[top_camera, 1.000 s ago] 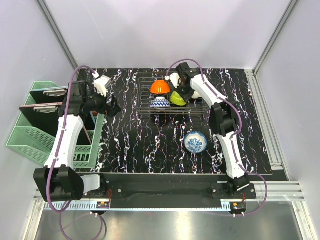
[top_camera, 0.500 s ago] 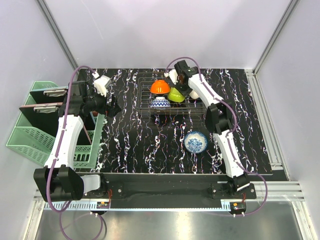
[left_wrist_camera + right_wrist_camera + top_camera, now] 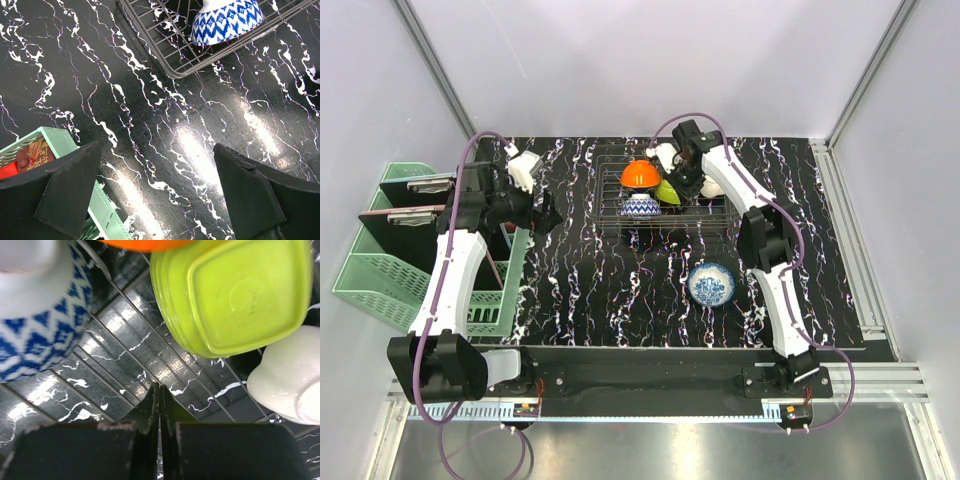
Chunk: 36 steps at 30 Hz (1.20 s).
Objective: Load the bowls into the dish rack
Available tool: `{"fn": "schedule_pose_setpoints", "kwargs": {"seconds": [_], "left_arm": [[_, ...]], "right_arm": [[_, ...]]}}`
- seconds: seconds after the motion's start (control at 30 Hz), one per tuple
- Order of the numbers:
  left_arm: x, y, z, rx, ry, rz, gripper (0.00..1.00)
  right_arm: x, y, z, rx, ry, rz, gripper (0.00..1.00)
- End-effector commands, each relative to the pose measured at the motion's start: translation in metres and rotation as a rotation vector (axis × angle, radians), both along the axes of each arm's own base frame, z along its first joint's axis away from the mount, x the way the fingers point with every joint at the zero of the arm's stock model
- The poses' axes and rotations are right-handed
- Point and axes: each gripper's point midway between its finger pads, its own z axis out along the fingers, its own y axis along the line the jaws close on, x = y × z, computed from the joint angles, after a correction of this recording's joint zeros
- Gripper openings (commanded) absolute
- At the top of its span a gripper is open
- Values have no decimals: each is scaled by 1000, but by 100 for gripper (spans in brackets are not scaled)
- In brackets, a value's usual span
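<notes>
The dish rack (image 3: 718,216) stands at the back middle of the table. In it an orange bowl (image 3: 640,173) lies upside down, a lime-green bowl (image 3: 667,191) leans against it, and a blue-and-white bowl (image 3: 640,206) sits at the front. A white bowl (image 3: 711,187) lies to the right. My right gripper (image 3: 682,176) hovers over the rack, shut and empty (image 3: 160,388), just below the lime-green bowl (image 3: 235,295) and beside the white bowl (image 3: 287,382). Another blue-and-white bowl (image 3: 711,284) stands upright on the table. My left gripper (image 3: 542,210) is open (image 3: 156,150) over bare table.
A mint-green slatted basket (image 3: 380,265) stands at the left table edge, partly under the left arm, with a red patterned item (image 3: 32,155) in it. The rack's corner (image 3: 175,70) lies ahead of the left gripper. Walls enclose the table at the back and sides.
My right gripper has moved left and back over the rack, and the lime-green bowl has shifted left against the orange bowl. The left arm has not moved.
</notes>
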Motion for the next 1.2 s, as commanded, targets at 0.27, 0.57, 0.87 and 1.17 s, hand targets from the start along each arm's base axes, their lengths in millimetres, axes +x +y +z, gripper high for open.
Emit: {"fn": "schedule_pose_setpoints", "kwargs": {"seconds": [0.27,0.57,0.87,1.17], "left_arm": [[3,1,7,-5,-37,2,99],[4,1,6,-3,-33,1,99],[3,0,3,-7,-26,-3,99],[-3,-1,5,17,-55,-40,99]], "right_arm": [[29,31,11,74,-83,16,0],[61,21,8,6,-209,-54,0],[84,11,18,-35,-318,-124,0],[33,19,38,72,-202,-58,0]]}}
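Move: The green bowl stands in the rack about 5 cm straight ahead of the shut right fingers, its middle some 2 cm below them. The orange bowl is about 8 cm left and 9 cm ahead; the blue-white bowl 9 cm left and level; the white bowl 8 cm right and 4 cm ahead, all a little lower. From the idle left hand the green bowl lies some 15 cm ahead, 25 cm right and 17 cm below. Keep the right fingers shut and hop them up about 2 cm while going forward and slightly left, then sink to just below the starting height, close by the near side of the green bowl. Reach on forward, some 6 cm in all, between the orange and white bowls, swinging the tips forward about 10 degrees, then begin to ease back and down. ##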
